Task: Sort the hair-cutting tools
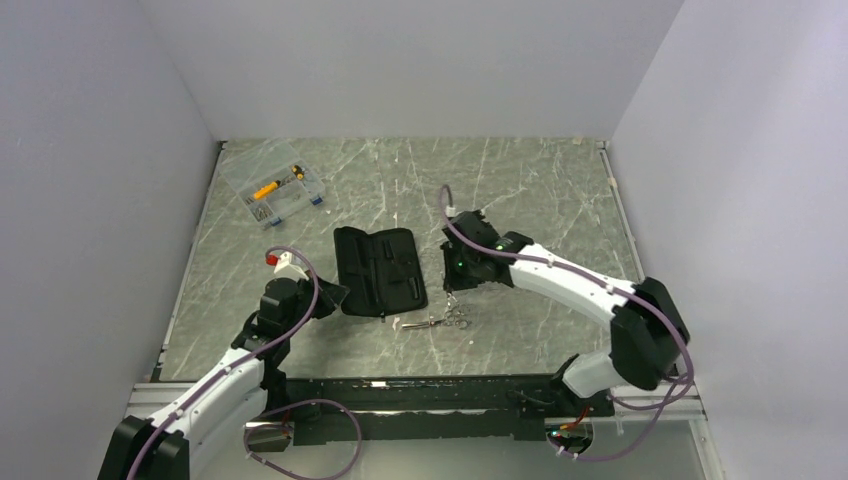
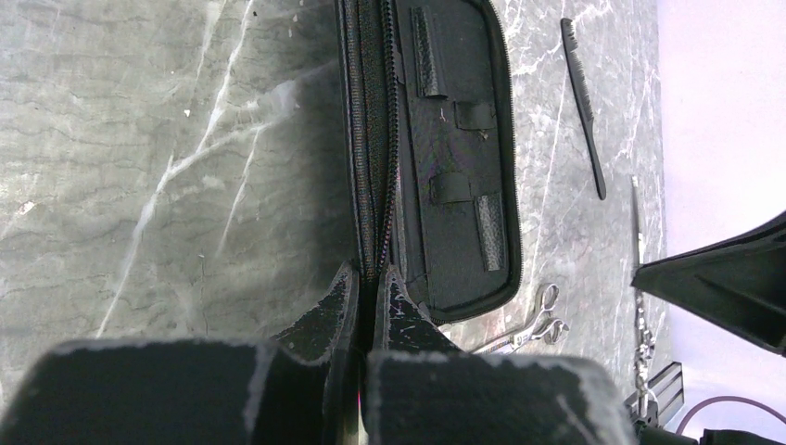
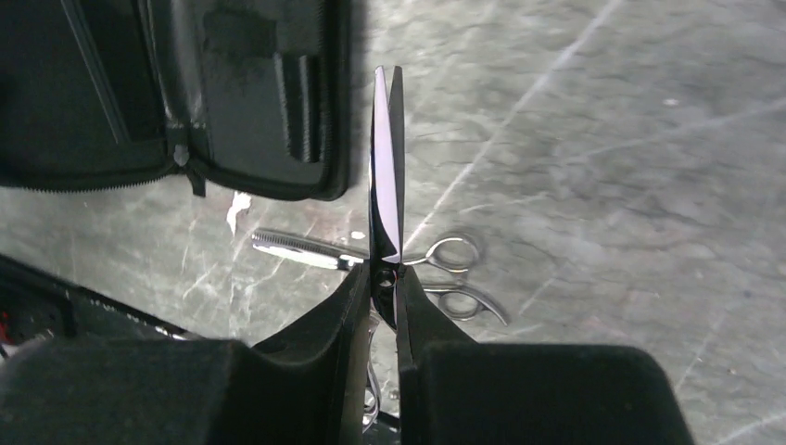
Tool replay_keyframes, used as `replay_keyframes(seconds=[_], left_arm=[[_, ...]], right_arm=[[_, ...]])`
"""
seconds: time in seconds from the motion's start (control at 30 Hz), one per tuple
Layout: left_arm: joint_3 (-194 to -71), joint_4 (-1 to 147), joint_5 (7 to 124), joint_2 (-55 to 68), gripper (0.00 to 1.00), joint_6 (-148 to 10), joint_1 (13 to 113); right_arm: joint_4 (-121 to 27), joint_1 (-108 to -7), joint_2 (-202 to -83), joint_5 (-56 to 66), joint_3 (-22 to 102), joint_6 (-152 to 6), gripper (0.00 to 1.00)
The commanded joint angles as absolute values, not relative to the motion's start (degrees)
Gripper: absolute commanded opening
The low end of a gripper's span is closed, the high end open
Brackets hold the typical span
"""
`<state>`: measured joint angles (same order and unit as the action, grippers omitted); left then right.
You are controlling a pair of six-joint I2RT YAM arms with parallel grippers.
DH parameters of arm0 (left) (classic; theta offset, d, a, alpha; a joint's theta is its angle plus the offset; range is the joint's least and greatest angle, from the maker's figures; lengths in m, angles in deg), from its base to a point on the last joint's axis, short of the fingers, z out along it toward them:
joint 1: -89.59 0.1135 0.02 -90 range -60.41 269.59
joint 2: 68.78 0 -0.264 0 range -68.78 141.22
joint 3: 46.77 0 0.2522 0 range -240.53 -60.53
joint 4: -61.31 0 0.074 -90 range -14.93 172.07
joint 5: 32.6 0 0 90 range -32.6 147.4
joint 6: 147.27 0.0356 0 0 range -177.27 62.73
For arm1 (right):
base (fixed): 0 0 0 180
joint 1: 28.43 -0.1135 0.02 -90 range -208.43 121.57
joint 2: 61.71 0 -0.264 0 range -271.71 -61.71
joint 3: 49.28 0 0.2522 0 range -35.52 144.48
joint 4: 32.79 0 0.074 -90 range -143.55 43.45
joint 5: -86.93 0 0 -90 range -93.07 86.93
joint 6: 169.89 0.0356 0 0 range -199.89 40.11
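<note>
The flat black case [image 1: 380,270] lies open mid-table, its strapped inside [image 2: 454,139] facing up. My left gripper [image 2: 371,273] is shut on the case's near zip edge, low at the case's left corner [image 1: 338,296]. Just right of the case, my right gripper [image 3: 385,273] is shut on one pair of silver scissors [image 3: 386,167], pinched near the pivot with the blades closed and sticking out past the fingertips. A second pair of scissors [image 3: 315,250] lies flat on the table below it [image 1: 440,321]. The slim black comb [image 2: 582,102] rests on the table beyond the case's far side.
A clear plastic box [image 1: 272,188] with yellow and small parts stands at the back left. Grey walls close in the marble table [image 1: 540,190] on three sides. The right arm [image 1: 580,285] reaches in from the right across the table's front.
</note>
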<state>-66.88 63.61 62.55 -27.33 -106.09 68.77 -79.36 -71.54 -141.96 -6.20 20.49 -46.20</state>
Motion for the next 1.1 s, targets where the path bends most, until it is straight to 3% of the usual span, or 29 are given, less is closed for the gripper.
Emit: replay_keyframes(seconds=[0.0, 0.37, 1.07], left_arm=[[-68.20, 63.42, 62.80, -28.27, 0.00, -105.72, 68.59], [-69.26, 63.80, 61.47, -28.15, 0.00, -105.47, 68.32], [-68.02, 62.94, 59.97, -29.00, 0.00, -106.85, 68.06]], right_arm=[[-83.96, -73.48, -148.17, 0.75, 27.06, -51.54, 0.00], [-92.00, -77.89, -164.15, 5.15, 41.51, -54.49, 0.00], [-83.71, -80.90, -170.74, 2.03, 41.42, -46.56, 0.00]])
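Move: Some 13 cm to the left, 8 cm ahead and 8 cm below the right hand, which already holds the scissors by the pivot, lies the near strap in the open case's right half. The near leather holder is about 9 cm left of that hand and 4 cm ahead; the thinning scissors lie on the table 3 cm left and 4 cm back, some 9 cm down. From the left hand, on the case's left edge, the strap is roughly 12 cm right, 7 cm ahead and 5 cm lower. Sweeping left and down with the scissors still pinched, the right hand carries them about 9 cm left and 6 cm down, drawing back some 2 cm. It goes mostly left first, then sinks over the case's near edge and finally eases a little farther left and down. Its fingers tip steeper and turn about 15 degrees counter-clockwise, blades reaching towards the strap, while the left hand keeps hold of the case's left edge. ##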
